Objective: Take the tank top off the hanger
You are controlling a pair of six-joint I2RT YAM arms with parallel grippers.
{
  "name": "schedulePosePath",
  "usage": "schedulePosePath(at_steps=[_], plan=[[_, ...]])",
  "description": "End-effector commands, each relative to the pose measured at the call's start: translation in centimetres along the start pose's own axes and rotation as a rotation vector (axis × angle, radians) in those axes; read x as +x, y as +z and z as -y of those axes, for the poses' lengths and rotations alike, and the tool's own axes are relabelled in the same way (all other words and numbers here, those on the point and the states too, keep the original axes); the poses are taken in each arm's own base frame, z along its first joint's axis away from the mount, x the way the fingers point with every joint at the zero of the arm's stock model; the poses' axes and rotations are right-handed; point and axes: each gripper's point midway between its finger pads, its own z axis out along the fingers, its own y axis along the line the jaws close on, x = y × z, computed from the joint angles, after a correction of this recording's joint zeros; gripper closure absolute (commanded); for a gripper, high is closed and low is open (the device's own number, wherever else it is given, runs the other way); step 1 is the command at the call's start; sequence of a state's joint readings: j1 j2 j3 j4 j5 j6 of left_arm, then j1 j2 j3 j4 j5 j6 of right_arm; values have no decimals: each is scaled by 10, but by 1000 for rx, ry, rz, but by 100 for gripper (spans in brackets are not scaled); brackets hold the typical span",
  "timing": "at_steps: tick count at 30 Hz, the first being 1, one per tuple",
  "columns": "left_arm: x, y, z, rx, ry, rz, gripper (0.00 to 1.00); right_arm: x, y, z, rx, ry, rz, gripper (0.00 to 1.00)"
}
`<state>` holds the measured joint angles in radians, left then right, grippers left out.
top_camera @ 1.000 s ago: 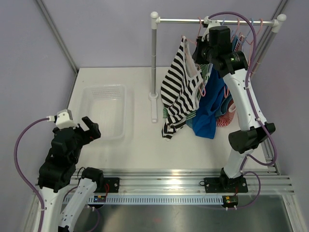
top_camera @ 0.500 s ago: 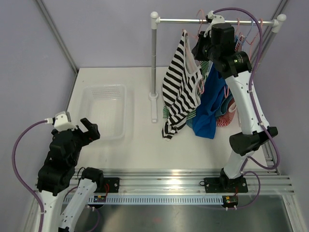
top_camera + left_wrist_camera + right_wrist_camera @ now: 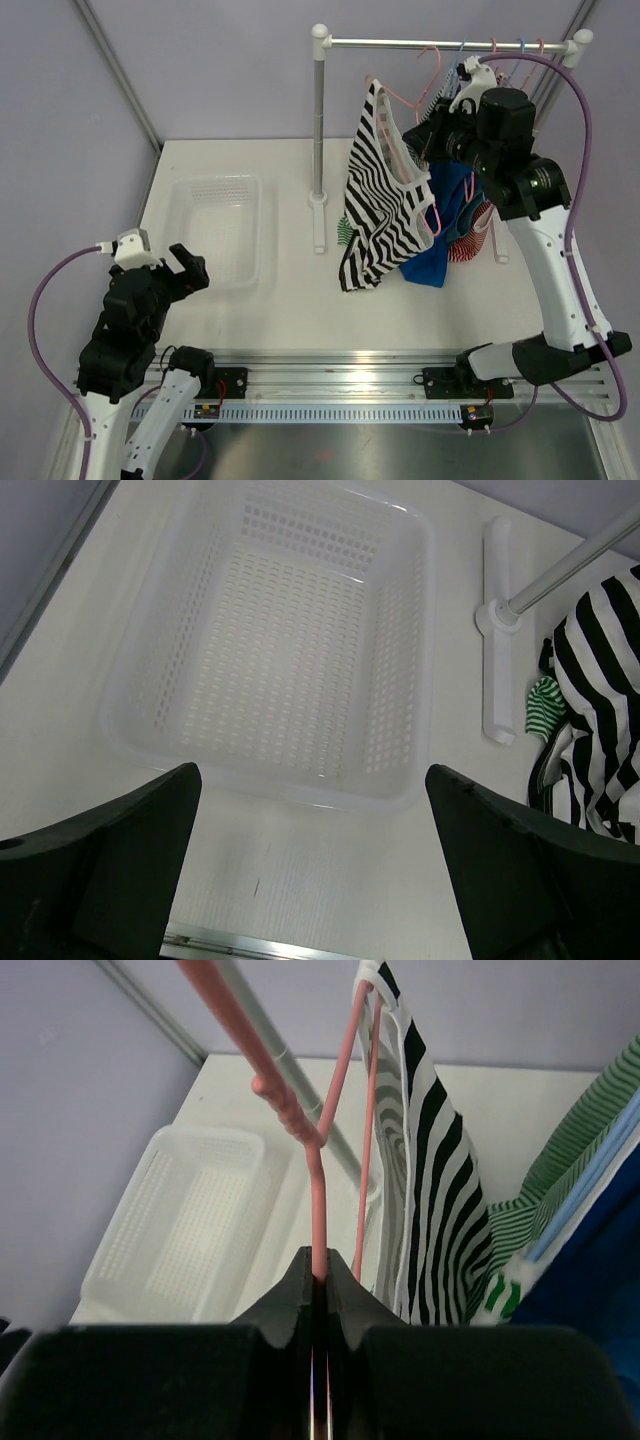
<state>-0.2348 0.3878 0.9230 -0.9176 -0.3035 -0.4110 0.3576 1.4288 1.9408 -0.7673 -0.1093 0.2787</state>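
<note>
A black-and-white striped tank top (image 3: 385, 200) hangs on a pink hanger (image 3: 400, 97) just below the rack's rail (image 3: 380, 43). My right gripper (image 3: 440, 125) is shut on the hanger's wire shoulder (image 3: 318, 1200), which runs up from between the closed fingers. The tank top (image 3: 430, 1160) drapes to the left of that wire. I cannot tell whether the hook still rests on the rail. My left gripper (image 3: 185, 268) stands open and holds nothing, at the left by the basket's near edge (image 3: 300, 795).
A white perforated basket (image 3: 262, 235) sits left of the rack's upright post (image 3: 319, 130). Blue (image 3: 440, 240), green-striped (image 3: 345, 232) and red-striped (image 3: 470, 240) garments hang behind the tank top. More hangers (image 3: 520, 50) sit at the rail's right end.
The right arm has swung right and toward the near side with the hanger in its grip. The tank top has moved right and down with it. The left arm has barely moved.
</note>
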Motion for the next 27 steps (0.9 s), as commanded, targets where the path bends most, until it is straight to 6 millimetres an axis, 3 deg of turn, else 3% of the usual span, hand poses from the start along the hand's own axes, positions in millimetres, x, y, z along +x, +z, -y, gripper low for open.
schedulePosePath(at_steps=[1,3,5,6,7,9,10,12,13,15,16,17,19,22,25,27], plan=[[-24,-7,19,99,4,71,1,-12,-42,-40,-193,23,80,100],[-35,-11,35,166,-3,81,1,8,-51,-46,-246,33,36,100],[-46,-11,52,234,-23,86,1,16,-77,-55,-304,17,30,100],[-47,-8,70,305,-20,51,1,32,-83,-58,-341,15,-18,100],[-49,-5,79,343,-22,39,1,39,-100,-62,-363,7,-23,100],[-55,-3,109,468,-51,14,1,62,-109,-60,-387,15,-75,100],[-55,3,125,509,-75,-31,1,67,-125,-61,-395,13,-66,100],[-66,2,149,584,-95,-24,1,87,-133,-58,-403,24,-103,100],[-69,-5,175,659,-85,-36,1,92,-145,-58,-408,21,-97,100],[-79,-5,190,630,-78,9,1,104,-152,-55,-404,26,-121,100],[-80,-25,213,708,-51,8,1,110,-159,-53,-399,20,-132,100],[-81,-16,223,666,-33,22,1,113,-162,-52,-394,19,-140,100],[-73,-34,253,733,30,16,1,121,-169,-50,-388,17,-164,100],[-70,-38,294,719,99,51,1,128,-179,-46,-372,2,-175,100],[-63,-45,319,756,137,69,1,132,-186,-44,-363,-1,-172,100],[-54,-38,330,734,169,66,1,135,-188,-45,-371,6,-186,100]])
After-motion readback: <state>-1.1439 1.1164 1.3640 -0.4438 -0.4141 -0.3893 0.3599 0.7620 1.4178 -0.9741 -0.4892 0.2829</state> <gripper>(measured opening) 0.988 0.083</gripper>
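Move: The striped tank top's far strap, on the hanger end the left fingers will go for, is about 32 cm ahead of the left hand, 34 cm to its right and 18 cm higher; the rack's left post is roughly 24 cm ahead and 23 cm right, at similar height. The right hand already holds the hanger and must bring it to open space some 22 cm back and 6 cm lower; the blue tank top hangs about 6 cm ahead, 5 cm right and 14 cm below it. Keeping its shut grip on the hanger's near shoulder, the right hand draws the already unhooked hanger and striped tank top back about 22 cm from the rack and sinks a little, turning some 20 degrees counter-clockwise so the free strap end swings out towards the left arm. Meanwhile the left hand, fingers wide open, sweeps about 30 cm to the right and rises some 12 cm, yawing roughly 45 degrees clockwise to face that strap end, and comes close without visibly touching it. ##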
